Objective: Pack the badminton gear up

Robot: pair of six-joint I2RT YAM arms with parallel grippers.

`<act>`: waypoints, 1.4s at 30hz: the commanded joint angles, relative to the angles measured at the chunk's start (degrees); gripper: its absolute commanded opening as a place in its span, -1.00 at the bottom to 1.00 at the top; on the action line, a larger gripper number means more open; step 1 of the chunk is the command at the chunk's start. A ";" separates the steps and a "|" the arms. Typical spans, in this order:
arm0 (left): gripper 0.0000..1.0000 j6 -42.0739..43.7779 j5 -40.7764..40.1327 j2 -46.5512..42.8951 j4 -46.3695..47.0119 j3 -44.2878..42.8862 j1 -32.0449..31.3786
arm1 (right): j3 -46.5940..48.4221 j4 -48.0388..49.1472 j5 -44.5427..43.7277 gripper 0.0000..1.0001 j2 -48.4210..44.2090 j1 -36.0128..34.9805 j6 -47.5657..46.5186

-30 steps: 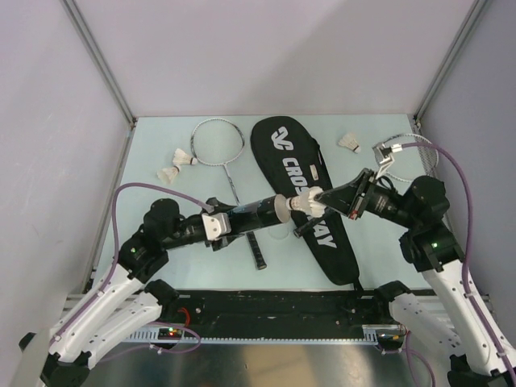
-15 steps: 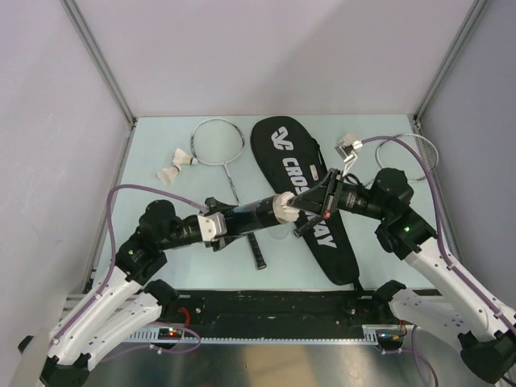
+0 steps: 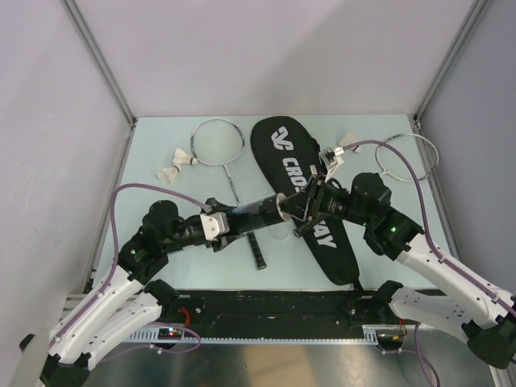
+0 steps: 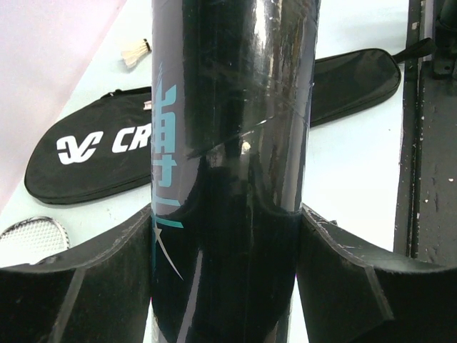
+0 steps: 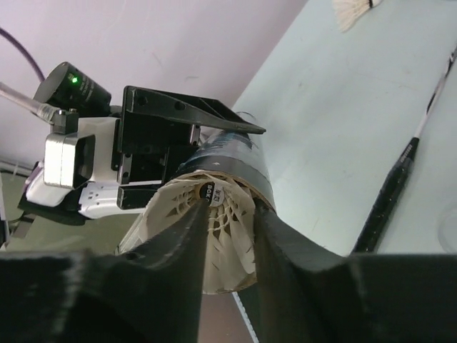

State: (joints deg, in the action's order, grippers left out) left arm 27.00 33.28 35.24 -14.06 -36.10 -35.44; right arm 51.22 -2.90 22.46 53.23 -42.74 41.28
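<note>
My left gripper holds the black tube level above the table, its jaws closed on the tube's body. My right gripper is at the tube's mouth. There a white feather shuttlecock sits cork-first inside the tube's rim. The right gripper stands a little open, one finger inside the feather skirt and the other against the rim. Below lies the black CROSSWAY bag. One racquet lies left of the bag and the other racquet at the far right.
Two loose shuttlecocks lie at the left by the racquet head, and a third right of the bag. The left racquet's black handle reaches toward the near edge. Walls close the table on three sides.
My right arm has moved left and carried the shuttlecock into the tube's mouth. Its jaws have parted a little. The left arm and tube have held still.
</note>
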 commanded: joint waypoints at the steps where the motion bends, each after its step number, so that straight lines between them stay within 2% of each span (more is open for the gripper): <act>1: -0.30 0.92 0.71 -1.76 6.14 0.31 -0.41 | 3.06 -5.63 -8.25 -0.18 -0.24 -1.08 -3.70; 7: -0.30 1.16 -0.52 -3.39 6.13 1.94 -0.40 | 4.48 -10.23 -10.62 0.24 -3.61 -1.08 -6.02; 13: -0.29 1.21 0.61 -3.93 6.11 2.13 -0.42 | 5.36 -14.60 -10.25 0.47 -4.99 -0.87 -8.44; 16: -0.29 1.35 1.64 -4.13 6.16 2.20 -0.41 | 5.38 -14.61 -9.14 0.50 -4.71 -0.37 -9.03; 24: -0.28 1.54 4.29 -4.16 6.12 2.33 -0.39 | 5.33 -8.43 0.35 0.44 1.14 -0.49 -9.36; 30: -0.28 1.75 3.35 -3.91 6.09 2.73 -0.40 | 6.51 -7.03 1.28 0.24 6.79 -2.03 -9.00; 33: -0.28 1.76 2.58 -3.88 6.07 2.66 -0.42 | 6.86 -7.96 0.76 0.20 8.18 -2.45 -9.15; 37: -0.28 1.70 -0.78 -3.24 6.14 2.46 -0.42 | 7.04 -10.25 -2.15 0.32 7.31 -2.04 -9.78; 42: -0.30 1.60 -11.49 -2.83 3.81 2.84 -0.42 | 7.76 -12.56 -3.49 0.46 2.62 4.10 -9.78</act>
State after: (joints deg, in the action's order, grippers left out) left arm 27.49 31.18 32.53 -12.53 -32.71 -35.68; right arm 55.86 -13.74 21.21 60.49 -43.20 32.34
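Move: The right fingers, partly open, are at the mouth of the tube held by the left hand, on the skirt of the shuttlecock just fed in; its middle lies some 4 cm to the right hand's left, about 1 cm back and level. Roughly 35 cm below that hand, the clear lid is 6 cm ahead and 3 cm left, and the left racket's handle 14 cm left and 1 cm ahead. From the left hand the shuttlecock is about 12 cm right, 2 cm ahead and 6 cm up. Backing off to the right by about 3 cm, the right hand spreads its fingers wide and comes free of the shuttlecock's skirt, then swings left again some 4 cm to the tube mouth while sinking, ending about 5 cm lower, its fingertips tipped some 10 degrees further down; a small shift right and forward closes the move. The left hand keeps its grip on the tube, swaying only a centimetre or so. ##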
